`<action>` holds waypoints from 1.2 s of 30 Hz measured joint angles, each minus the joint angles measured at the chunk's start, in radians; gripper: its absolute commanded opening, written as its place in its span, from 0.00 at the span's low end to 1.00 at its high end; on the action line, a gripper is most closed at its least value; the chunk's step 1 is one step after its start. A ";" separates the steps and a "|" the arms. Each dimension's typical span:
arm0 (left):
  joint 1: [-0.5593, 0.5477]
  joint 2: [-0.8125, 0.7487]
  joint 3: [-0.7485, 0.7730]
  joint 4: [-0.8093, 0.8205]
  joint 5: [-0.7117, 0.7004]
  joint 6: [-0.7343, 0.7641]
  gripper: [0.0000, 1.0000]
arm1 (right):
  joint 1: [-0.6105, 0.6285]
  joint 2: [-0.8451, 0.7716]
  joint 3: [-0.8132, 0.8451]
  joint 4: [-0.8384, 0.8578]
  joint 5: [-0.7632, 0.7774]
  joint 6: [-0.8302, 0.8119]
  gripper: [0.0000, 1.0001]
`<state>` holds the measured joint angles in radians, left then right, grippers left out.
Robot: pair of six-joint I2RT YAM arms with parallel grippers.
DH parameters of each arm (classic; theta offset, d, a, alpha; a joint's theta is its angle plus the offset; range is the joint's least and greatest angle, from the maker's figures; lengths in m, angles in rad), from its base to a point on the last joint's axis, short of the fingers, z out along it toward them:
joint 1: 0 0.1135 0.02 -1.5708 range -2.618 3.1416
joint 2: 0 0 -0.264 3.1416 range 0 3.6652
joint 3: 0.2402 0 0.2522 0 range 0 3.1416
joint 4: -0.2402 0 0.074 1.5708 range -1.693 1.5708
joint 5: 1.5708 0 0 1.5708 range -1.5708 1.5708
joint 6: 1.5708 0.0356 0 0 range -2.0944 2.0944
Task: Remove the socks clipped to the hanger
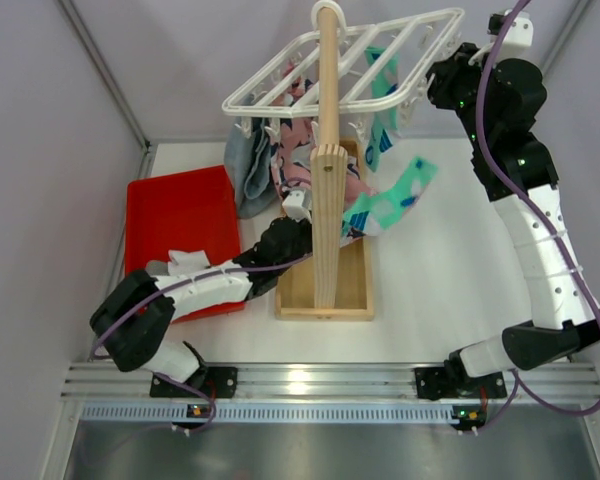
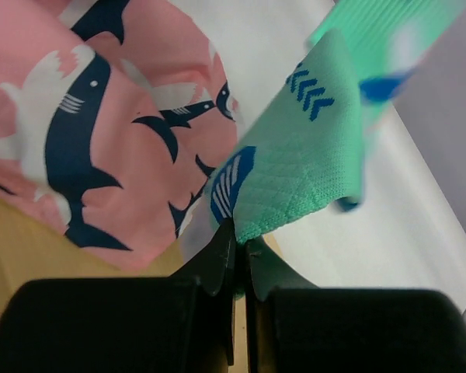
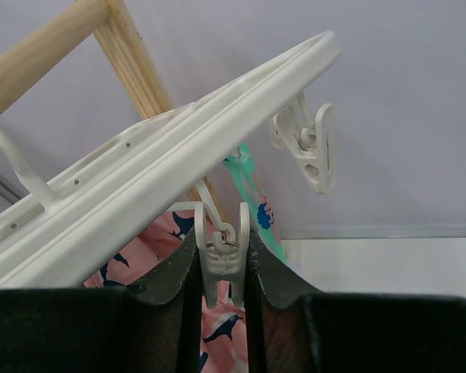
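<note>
The white grid hanger [image 1: 350, 65] hangs tilted from the top of a wooden post. My right gripper [image 3: 223, 260] is up at its right edge [image 1: 430, 85], shut on a small white clip [image 3: 223, 249]; I see nothing in that clip's lower end. A teal sock [image 3: 256, 194] hangs just behind it from the hanger [image 3: 179, 148]. My left gripper [image 2: 241, 241] is low beside the post, shut on the corner of another teal sock [image 2: 295, 171]. That sock [image 1: 400, 192] stretches up to the right, with its blurred far end apart from the hanger.
A pink shark-print cloth [image 1: 300, 165] and a blue-grey cloth [image 1: 248, 170] hang under the hanger. The wooden post [image 1: 327, 150] stands in a box base [image 1: 325, 295]. A red bin [image 1: 180, 215] sits at the left. A spare clip [image 3: 311, 148] dangles from the frame.
</note>
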<state>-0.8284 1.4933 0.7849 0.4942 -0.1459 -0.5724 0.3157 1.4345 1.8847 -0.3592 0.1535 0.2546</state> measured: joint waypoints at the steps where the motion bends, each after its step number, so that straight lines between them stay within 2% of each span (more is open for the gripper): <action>1: 0.008 -0.025 -0.024 -0.006 0.000 -0.001 0.00 | 0.000 0.000 0.000 0.000 0.000 0.000 0.00; 4: 0.016 -0.144 -0.083 -0.049 -0.008 -0.001 0.00 | 0.000 0.000 0.000 -0.002 0.000 0.000 0.00; 6: 0.015 -0.265 -0.101 -0.119 -0.039 -0.001 0.00 | 0.000 0.000 0.000 -0.005 0.000 0.000 0.12; 10: 0.018 -0.499 -0.071 -0.316 -0.204 -0.002 0.00 | 0.000 -0.006 -0.010 -0.005 0.002 0.003 0.17; 12: 0.037 -0.589 -0.011 -0.468 -0.320 -0.009 0.00 | 0.000 -0.027 -0.053 0.000 0.000 0.012 0.24; 13: 0.052 -0.629 0.013 -0.539 -0.373 -0.013 0.00 | 0.000 -0.039 -0.074 0.000 0.000 0.017 0.30; 14: 0.070 -0.670 0.032 -0.612 -0.430 -0.019 0.00 | 0.000 -0.054 -0.100 0.000 -0.001 0.026 0.41; 16: 0.105 -0.753 0.048 -0.723 -0.535 -0.031 0.00 | 0.000 -0.083 -0.152 -0.001 -0.001 0.039 0.54; 17: 0.124 -0.796 0.048 -0.776 -0.589 -0.035 0.00 | 0.000 -0.099 -0.179 -0.005 -0.001 0.043 0.69; 19: 0.148 -0.872 0.049 -0.878 -0.691 -0.048 0.00 | 0.000 -0.122 -0.220 -0.003 -0.002 0.055 0.77; 20: 0.153 -0.898 0.049 -0.922 -0.732 -0.058 0.00 | 0.000 -0.137 -0.244 -0.004 -0.004 0.058 0.85; 22: 0.159 -0.931 0.049 -0.992 -0.795 -0.075 0.00 | 0.000 -0.156 -0.273 -0.002 -0.005 0.063 0.91; 23: 0.160 -0.946 0.049 -1.030 -0.822 -0.084 0.00 | 0.000 -0.168 -0.289 -0.003 -0.005 0.063 0.99; 28: 0.160 -0.981 0.053 -1.104 -0.898 -0.093 0.00 | 0.000 -0.226 -0.362 0.007 -0.004 0.072 0.99; 36: 0.160 -1.007 0.089 -1.162 -1.006 -0.069 0.00 | 0.000 -0.385 -0.591 0.024 0.029 0.073 0.99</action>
<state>-0.6685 0.4858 0.8734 -0.6674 -1.1522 -0.6418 0.3157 1.0500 1.2938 -0.3355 0.1829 0.3275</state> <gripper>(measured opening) 0.035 0.993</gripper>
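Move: The left hand already has the green sock, free of its clip. The red tray's middle lies about 34 cm to its left, roughly level fore-and-aft and 16 cm below, with the grey and white socks nearly as far left, 3 cm nearer. The stand's near post is some 12 cm back and 3 cm left; the pink cloth hangs 10 cm ahead, 5 cm left. The right hand's clip is between its fingers; the last green sock hangs about 15 cm ahead, 8 cm left and 15 cm below. Leftward in one quick sweep, rising about 13 cm and drawing back some 11 cm, the left hand carries the green sock past the far side of the near post towards the red tray, turning about 65 degrees counter-clockwise and keeping its pinch. Down and back, after a short hold, the right hand opens wide, lets go of the empty clip and leaves the hanger by some 14 cm, tipping slightly down. ##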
